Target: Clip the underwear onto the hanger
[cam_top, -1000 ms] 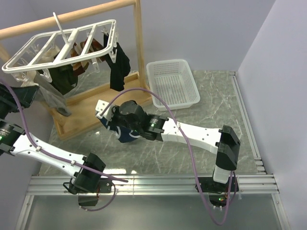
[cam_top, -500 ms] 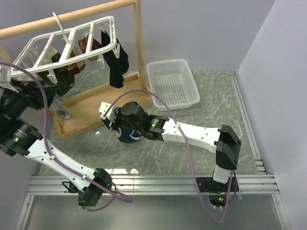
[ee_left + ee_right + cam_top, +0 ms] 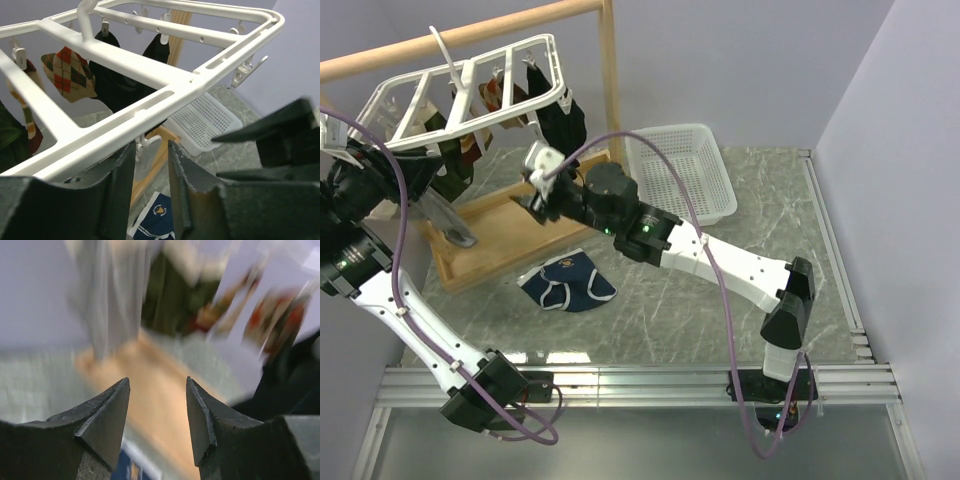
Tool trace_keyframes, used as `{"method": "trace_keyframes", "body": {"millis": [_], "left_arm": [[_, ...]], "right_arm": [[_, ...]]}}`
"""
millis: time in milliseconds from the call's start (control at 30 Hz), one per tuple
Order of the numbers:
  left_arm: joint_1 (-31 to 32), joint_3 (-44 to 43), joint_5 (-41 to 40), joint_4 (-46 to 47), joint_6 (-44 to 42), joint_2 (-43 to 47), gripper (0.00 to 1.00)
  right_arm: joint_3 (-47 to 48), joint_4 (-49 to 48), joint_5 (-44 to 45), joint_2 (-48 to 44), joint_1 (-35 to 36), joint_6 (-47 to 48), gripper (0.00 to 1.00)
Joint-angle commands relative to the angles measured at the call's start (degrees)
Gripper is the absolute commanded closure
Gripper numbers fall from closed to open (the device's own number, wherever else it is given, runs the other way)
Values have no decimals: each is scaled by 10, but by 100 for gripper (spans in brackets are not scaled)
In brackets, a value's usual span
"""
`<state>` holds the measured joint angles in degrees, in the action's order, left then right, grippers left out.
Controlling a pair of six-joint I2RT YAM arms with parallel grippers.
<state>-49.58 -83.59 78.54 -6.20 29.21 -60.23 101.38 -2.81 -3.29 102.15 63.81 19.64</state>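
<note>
The navy underwear [image 3: 567, 283] lies loose on the marble table, apart from both grippers; it also shows low in the left wrist view [image 3: 160, 220] and as a blue blur [image 3: 120, 470] below the right fingers. The white grid hanger [image 3: 470, 75] hangs from the wooden rail. My left gripper [image 3: 410, 165] is at its near-left edge, jaws narrowed around a dangling white clip [image 3: 148, 152] under the frame [image 3: 150, 75], with a thin gap still showing beside the clip. My right gripper [image 3: 532, 198] hovers above the wooden base, open and empty [image 3: 157, 405].
A white mesh basket [image 3: 680, 170] stands at the back right. The wooden rail stand [image 3: 610, 70] and its base [image 3: 510, 215] sit behind the underwear. Black garments [image 3: 565, 125] and an argyle sock [image 3: 67, 72] hang from other clips.
My right gripper opened, left the underwear on the table and rose toward the rack. My left gripper climbed to the hanger's edge and its jaws narrowed around a clip.
</note>
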Motion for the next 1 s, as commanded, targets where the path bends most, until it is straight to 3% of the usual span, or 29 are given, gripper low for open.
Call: {"method": "trace_keyframes", "body": {"millis": [0, 167, 333, 567, 700, 967], "left_arm": [[12, -10, -20, 33, 1, 4, 65], [16, -4, -18, 40, 14, 6, 76], [17, 8, -17, 49, 27, 9, 90], [24, 13, -28, 22, 12, 17, 100], [33, 17, -46, -5, 0, 26, 100], [56, 18, -66, -40, -20, 35, 100]], "right_arm": [[97, -76, -69, 46, -7, -46, 44], [216, -79, -99, 121, -6, -78, 43], [232, -85, -125, 141, -4, -94, 42], [326, -52, -45, 194, 18, -55, 41], [352, -46, 20, 212, 36, -19, 40], [379, -48, 59, 236, 50, 20, 40]]}}
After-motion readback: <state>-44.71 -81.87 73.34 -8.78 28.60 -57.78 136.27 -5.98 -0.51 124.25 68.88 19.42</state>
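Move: The left hand is already at the white clip under the hanger's near bar, the clip about 2 cm ahead of its pads, the bar some 4 cm above that clip. From the empty right hand that clip is roughly 14 cm left, 4 cm ahead and 10 cm up. The underwear lies almost straight below the right hand, about 38 cm down; a black garment hangs some 14 cm ahead, 5 cm right and 4 cm above. Left fingers pinch the clip, towards which the open right hand goes some 8 cm both left and up. ##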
